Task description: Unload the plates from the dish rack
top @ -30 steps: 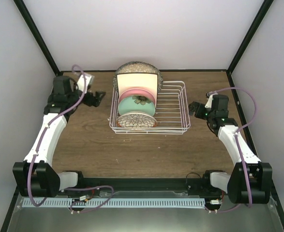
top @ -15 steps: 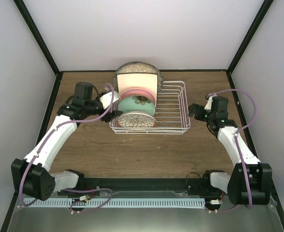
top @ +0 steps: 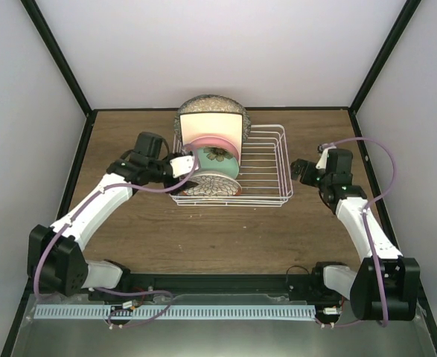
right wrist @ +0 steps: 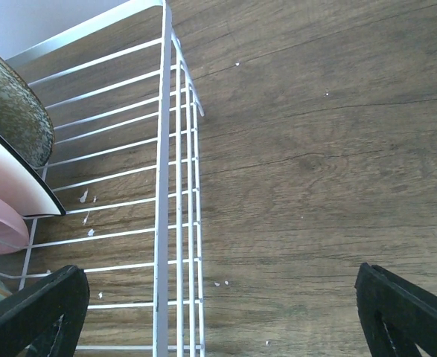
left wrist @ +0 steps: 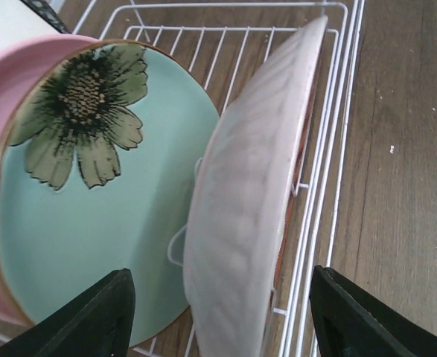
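Note:
The dish rack (top: pixel 284 165) stands mid-table with the plates upright in a row: speckled grey (top: pixel 211 101) at the back, then cream square (top: pixel 212 125), pink (top: pixel 203 141), mint-green with a flower (top: pixel 217 159), and the small floral one (top: pixel 211 186) in front. My left gripper (top: pixel 182 168) is at the rack's left end. In the left wrist view it (left wrist: pixel 218 297) is open, its jaws on either side of the small plate's pale back (left wrist: pixel 255 186) without touching it. My right gripper (top: pixel 301 169) hangs open beside the rack's right wall (right wrist: pixel 162 149), holding nothing.
The rack's right half holds only bare wire (top: pixel 263 160). Brown wooden tabletop (top: pixel 225 230) lies in front of the rack and on both sides. Black frame posts and pale walls close in the back and the sides.
My left arm swung right from the table's left side to the rack, and its jaws narrowed around the small front plate. The right arm barely moved.

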Controlling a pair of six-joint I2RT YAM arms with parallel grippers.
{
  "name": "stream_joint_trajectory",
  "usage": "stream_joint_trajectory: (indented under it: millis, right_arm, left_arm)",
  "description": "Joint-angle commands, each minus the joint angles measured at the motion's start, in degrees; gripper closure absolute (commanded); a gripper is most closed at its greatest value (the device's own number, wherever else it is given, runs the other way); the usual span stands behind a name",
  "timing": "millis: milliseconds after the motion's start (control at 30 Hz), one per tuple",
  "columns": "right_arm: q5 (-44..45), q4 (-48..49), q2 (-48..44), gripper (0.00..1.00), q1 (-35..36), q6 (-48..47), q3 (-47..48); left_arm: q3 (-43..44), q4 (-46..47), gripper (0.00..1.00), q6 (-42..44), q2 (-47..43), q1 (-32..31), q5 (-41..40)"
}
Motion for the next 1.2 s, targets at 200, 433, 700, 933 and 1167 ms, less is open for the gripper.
stream_joint_trajectory:
  millis: [200, 433, 700, 933, 1167]
  right_arm:
    - [2.0, -1.4, -2.0, 0.00, 0.6, 1.1, -0.5]
    - [2.7, -1.5, -2.3, 0.00, 0.6, 1.4, -1.3]
    - [2.6, -0.5, -1.8, 0.00, 0.6, 1.7, -1.9]
    - [2.8, -0.1, -1.7, 0.00, 0.6, 1.7, -2.3]
    - [2.7, 0.2, -1.8, 0.00, 0.6, 2.1, -2.6]
  left_arm:
    - [-1.7, 5.2, 0.59, 1.2, 4.9, -3.8, -3.8]
    - [-2.4, 7.5, 0.94, -3.1, 4.8, -4.6, -5.5]
    - [-1.7, 11.7, 0.96, -9.3, 0.8, -6.5, -11.8]
    - [-2.8, 16.7, 0.96, -11.9, -5.7, -10.8, -20.6]
    - [-5.8, 19.9, 0.96, -10.2, -9.8, -14.1, -30.0]
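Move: Below and to the right of the left hand, the middle of the patterned plate lies about 7 cm right, level fore-and-aft and some 5 cm lower; its left edge already stands between the open fingers. The green flower plate is 6 cm farther out than the patterned plate, and the pink plate another 4 cm beyond the green one. From the right hand the patterned plate is about 25 cm left, 5 cm back and 4 cm lower. Sinking about 3 cm and easing slightly right over the patterned plate's left edge, the left hand then goes forward some 4 cm as its fingers close and pinch that edge. With the grip kept, it draws back about 3 cm and rises 2 cm, tipping its fingers up, rolling and turning counter-clockwise, roughly 15 degrees in all. ##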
